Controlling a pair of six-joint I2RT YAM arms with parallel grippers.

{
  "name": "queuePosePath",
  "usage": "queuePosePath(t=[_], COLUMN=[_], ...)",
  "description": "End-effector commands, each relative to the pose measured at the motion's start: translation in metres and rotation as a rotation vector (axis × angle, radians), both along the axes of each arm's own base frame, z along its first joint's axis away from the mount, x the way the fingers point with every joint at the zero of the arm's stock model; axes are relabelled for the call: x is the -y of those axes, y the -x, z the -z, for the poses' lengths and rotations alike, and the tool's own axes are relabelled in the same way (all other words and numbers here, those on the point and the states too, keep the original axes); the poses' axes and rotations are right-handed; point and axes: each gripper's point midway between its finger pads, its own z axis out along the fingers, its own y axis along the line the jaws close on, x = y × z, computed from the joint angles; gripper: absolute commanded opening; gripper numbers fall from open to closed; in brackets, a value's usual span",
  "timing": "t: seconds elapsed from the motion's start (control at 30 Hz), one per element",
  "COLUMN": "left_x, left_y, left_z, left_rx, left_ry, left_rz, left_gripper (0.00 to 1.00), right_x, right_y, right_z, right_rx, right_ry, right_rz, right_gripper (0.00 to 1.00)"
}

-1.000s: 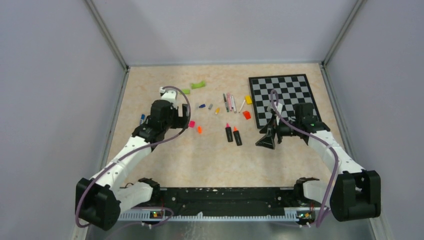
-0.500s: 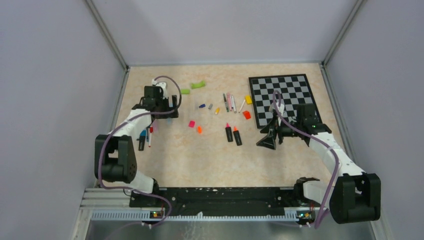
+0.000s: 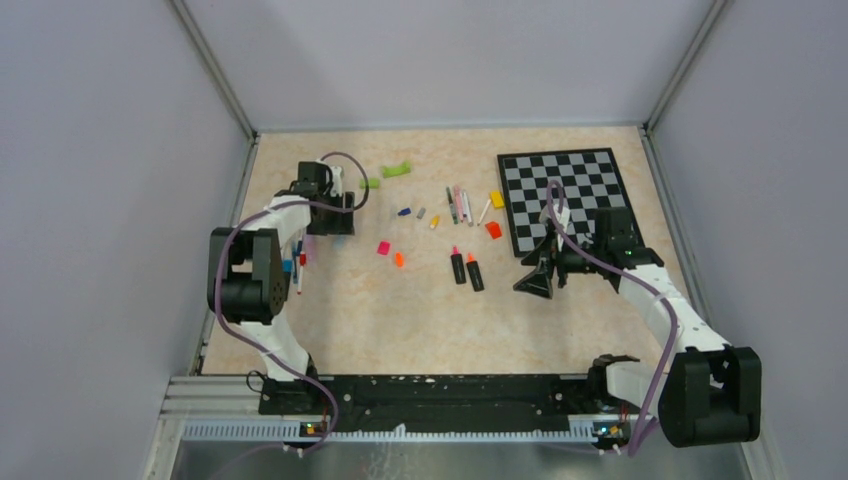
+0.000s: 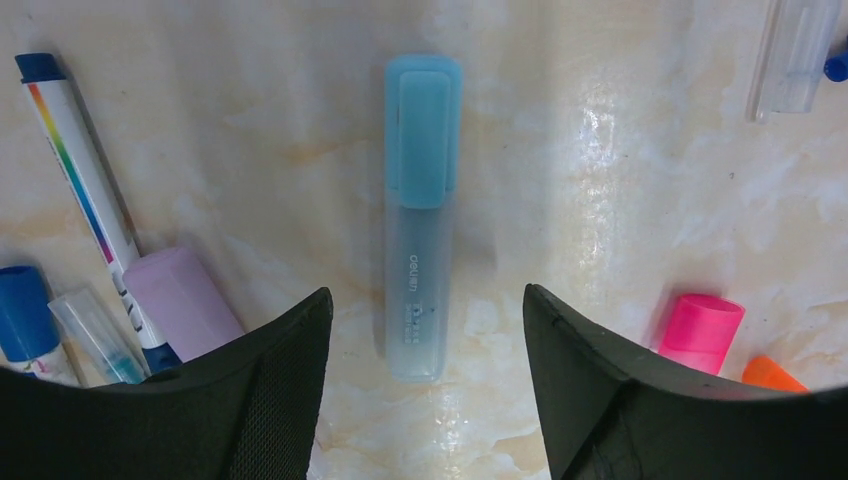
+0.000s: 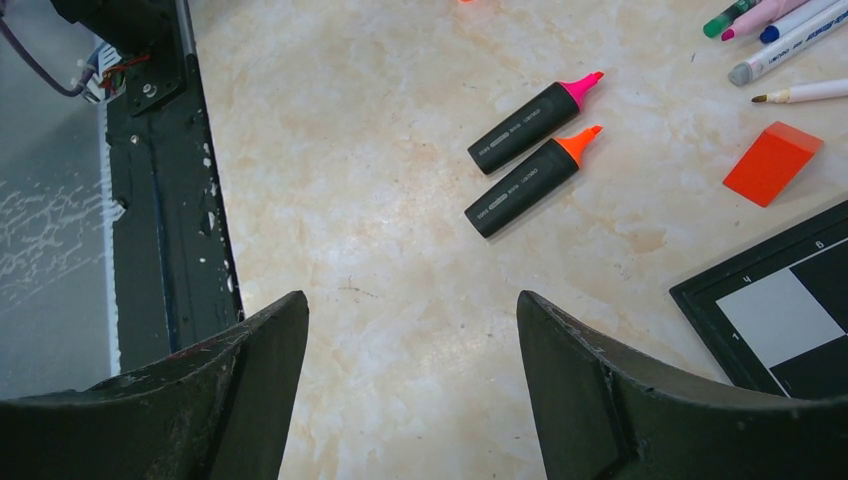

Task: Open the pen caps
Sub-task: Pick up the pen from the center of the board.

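Observation:
In the left wrist view a pale blue highlighter [image 4: 420, 270] lies on the table, its cyan cap [image 4: 423, 130] on and pointing away. My left gripper [image 4: 427, 300] hangs open over its near end, a finger on each side, touching nothing. A purple cap [image 4: 180, 300], a rainbow-striped pen [image 4: 85, 190], a pink cap [image 4: 702, 333] and an orange cap [image 4: 775, 375] lie around it. From above, the left gripper [image 3: 332, 226] is at the far left. My right gripper [image 5: 412, 300] is open and empty over bare table, near two uncapped black highlighters [image 5: 525, 150].
A chessboard [image 3: 570, 195] covers the back right, its corner [image 5: 780, 310] close to the right gripper. An orange block [image 5: 772, 163] and several thin pens [image 3: 460, 205] lie left of it. Green curved pieces [image 3: 397, 169] sit at the back. The black base rail [image 5: 165, 200] runs along the near edge.
My left arm folded back and its gripper moved down and left toward the pens by the left wall; its jaws narrowed slightly. The right arm has not moved.

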Motion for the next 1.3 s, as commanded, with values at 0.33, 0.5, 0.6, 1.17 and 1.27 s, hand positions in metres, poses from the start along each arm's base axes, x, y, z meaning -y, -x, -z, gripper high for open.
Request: queuePosePath(t=[0.33, 0.5, 0.6, 1.17, 1.27], left_x=[0.001, -0.001, -0.002, -0.003, 0.002], left_y=[-0.018, -0.016, -0.015, -0.013, -0.009], left_z=[0.007, 0.014, 0.017, -0.023, -0.044], left_rx=[-0.02, -0.04, -0.045, 0.075, 0.141], left_ry=[-0.002, -0.013, -0.018, -0.008, 0.023], left_rz=[0.025, 0.019, 0.016, -0.008, -0.016], left_gripper=[0.56, 0.42, 0.39, 0.02, 0.0], right_x=[0.0, 0.0, 0.0, 0.0, 0.0], right_y=[-0.002, -0.002, -0.002, 0.0, 0.0], right_z=[-0.006, -0.006, -0.006, -0.007, -0.008], right_rx=[0.046, 0.048, 0.05, 0.048, 0.049], right_ry=[-0.027, -0.026, -0.027, -0.036, -0.039], right_rz=[-0.018, -0.018, -0.02, -0.022, -0.022], right_gripper=[0.75, 0.75, 0.75, 0.75, 0.75])
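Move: Just under the left hand, the light blue pen lies pointing straight away from the base, its middle some 3 cm ahead of the hand and 2 cm lower. At about that height, the pink cap is roughly 11 cm to the hand's right and 1 cm back, the orange cap 14 cm right and 4 cm back, and the purple pen 8 cm left and 1 cm back. From the right hand, the light blue pen is about 47 cm left, 21 cm ahead and 13 cm lower. Sinking about 1.5 cm and easing nearly 1 cm forward, the left hand brings its half-closing fingers down astride the light blue pen, then stays there while they shut on both sides of its clear lower body, behind the blue cap. Keeping that pinch, the hand then starts up and back towards the base, about 1 cm each way. ##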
